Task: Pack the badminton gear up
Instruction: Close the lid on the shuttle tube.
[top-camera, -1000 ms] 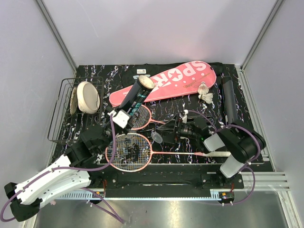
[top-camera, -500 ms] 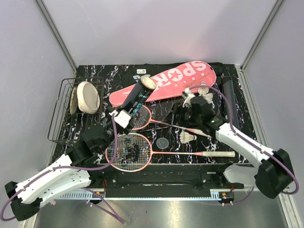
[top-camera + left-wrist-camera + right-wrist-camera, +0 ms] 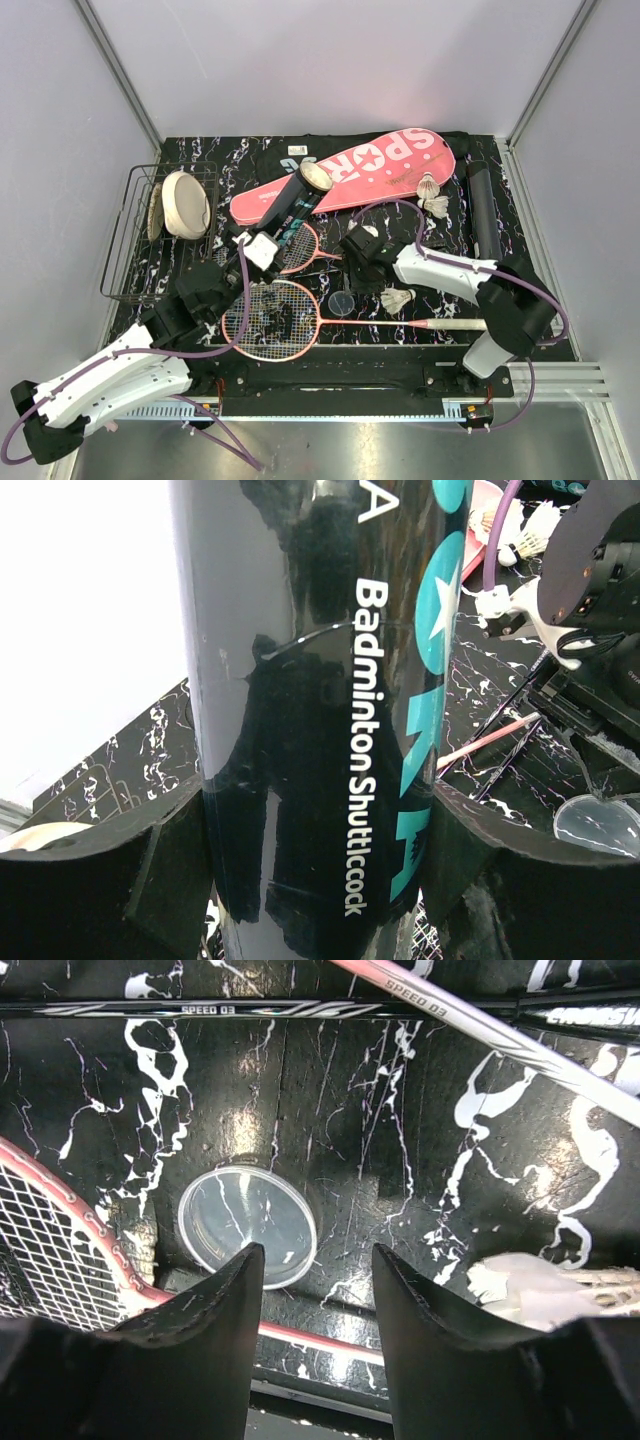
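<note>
My left gripper [image 3: 258,248] [image 3: 315,880] is shut on the dark tube [image 3: 295,195] [image 3: 320,730] marked "Badminton Shuttlecock", which tilts up with its open end toward the pink "SPORT" case [image 3: 350,172]. My right gripper [image 3: 358,283] [image 3: 318,1300] hangs open and empty just above the mat. Its left finger is over a clear round lid [image 3: 342,303] [image 3: 248,1227]. One shuttlecock [image 3: 398,298] [image 3: 540,1285] lies to its right. Two more shuttlecocks [image 3: 432,196] lie by the case. One pink racket [image 3: 272,318] lies in front, another [image 3: 297,247] behind it.
A black wire basket [image 3: 125,250] with a cream disc [image 3: 185,203] stands at the left. The black bag [image 3: 482,205] lies along the back and right under the case. Racket shafts [image 3: 480,1030] cross the mat under my right wrist.
The right arm reached toward the back shuttlecocks, then pulled back to the middle over the clear lid, its jaws narrower. The left arm and the tube have not moved.
</note>
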`<state>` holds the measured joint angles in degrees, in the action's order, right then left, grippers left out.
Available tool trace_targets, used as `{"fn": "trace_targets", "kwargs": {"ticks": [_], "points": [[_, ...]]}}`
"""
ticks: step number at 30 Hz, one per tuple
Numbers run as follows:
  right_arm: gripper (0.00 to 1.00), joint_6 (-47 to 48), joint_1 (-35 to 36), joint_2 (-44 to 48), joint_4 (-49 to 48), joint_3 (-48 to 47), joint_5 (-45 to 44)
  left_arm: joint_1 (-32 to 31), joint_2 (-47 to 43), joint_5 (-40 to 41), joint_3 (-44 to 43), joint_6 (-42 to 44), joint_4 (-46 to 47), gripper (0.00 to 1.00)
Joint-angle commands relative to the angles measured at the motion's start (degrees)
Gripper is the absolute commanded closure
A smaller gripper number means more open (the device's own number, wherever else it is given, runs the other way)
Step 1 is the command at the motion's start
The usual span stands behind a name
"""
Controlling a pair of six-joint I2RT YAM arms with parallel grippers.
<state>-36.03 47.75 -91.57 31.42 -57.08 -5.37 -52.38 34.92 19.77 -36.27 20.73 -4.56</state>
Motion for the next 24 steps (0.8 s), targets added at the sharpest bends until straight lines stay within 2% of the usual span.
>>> {"fn": "trace_targets", "kwargs": {"ticks": [1, 5, 7, 11, 13, 15, 16, 19, 23, 24], "points": [[0.48, -0.4, 1.1, -2.4, -1.4, -2.2, -2.4, 0.0, -1.1, -1.2, -2.0, -0.2, 4.7, 1.0], [0.51, -0.3, 1.6, -4.2, -3.6, -2.3, -1.6, 0.0, -1.1, -1.6, -2.0, -0.3, 4.7, 1.0], [0.59, -0.4, 1.7, -6.2, -3.6, -2.5, -1.8, 0.1, -0.9, -1.8, -2.0, -0.2, 4.7, 1.0], [0.62, 0.2, 2.2, -8.3, -4.6, -2.0, -3.8, 0.0, -1.2, -2.9, -1.8, 0.6, 4.7, 1.0], [0.73, 0.3, 2.2, -8.3, -5.1, -1.5, -5.1, 0.0, -1.4, -4.4, -1.4, 1.3, 4.7, 1.0], [0.96, 0.3, 2.3, -7.1, -6.5, -0.4, -6.1, 0.0, -1.6, -6.6, -0.7, 2.8, 4.7, 1.0], [1.0, 0.0, 2.1, -4.6, -7.5, 1.0, -7.4, 0.0, -1.9, -7.5, -0.4, 4.4, 4.7, 1.0], [1.0, 1.2, 1.2, 5.6, -8.0, 3.2, -7.8, 0.1, -2.8, -12.0, 0.8, 8.5, 2.5, 1.0], [1.0, 7.0, -4.0, 24.2, -7.7, 5.5, -1.8, 0.0, -5.3, -17.0, 2.8, 13.2, 0.4, 1.0], [1.0, 8.1, -8.8, 31.4, -6.8, 5.9, 3.6, 0.0, -6.7, -17.6, 3.8, 13.6, 0.7, 1.0]]}}
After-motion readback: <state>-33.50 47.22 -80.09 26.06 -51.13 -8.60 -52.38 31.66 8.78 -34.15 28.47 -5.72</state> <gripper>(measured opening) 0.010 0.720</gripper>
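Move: The clear lid lies flat on the table, its middle about 4 cm to the right hand's left, level with it front to back and some 4 cm below. A shuttlecock sits about 10 cm to the right of that hand, 1 cm farther out, and the near racket's shaft runs some 5 cm closer in and 2 cm to the right. From the left hand, which already holds the tube, the lid is about 15 cm to the right, roughly level front to back and 26 cm below. The right hand, fingers still pointing steeply down, sinks about 3 cm with a slight slide left onto the lid's near-hand (right) edge, closes from half open to shut so the fingertips pinch the rim, then lifts quickly by some 7 cm, drifting about 2 cm right. Late in this, the left hand keeps its grip on the tube and eases about 2 cm back and nearly as much to the right, turning roughly 10 degrees clockwise so the open mouth swings towards the right hand. ##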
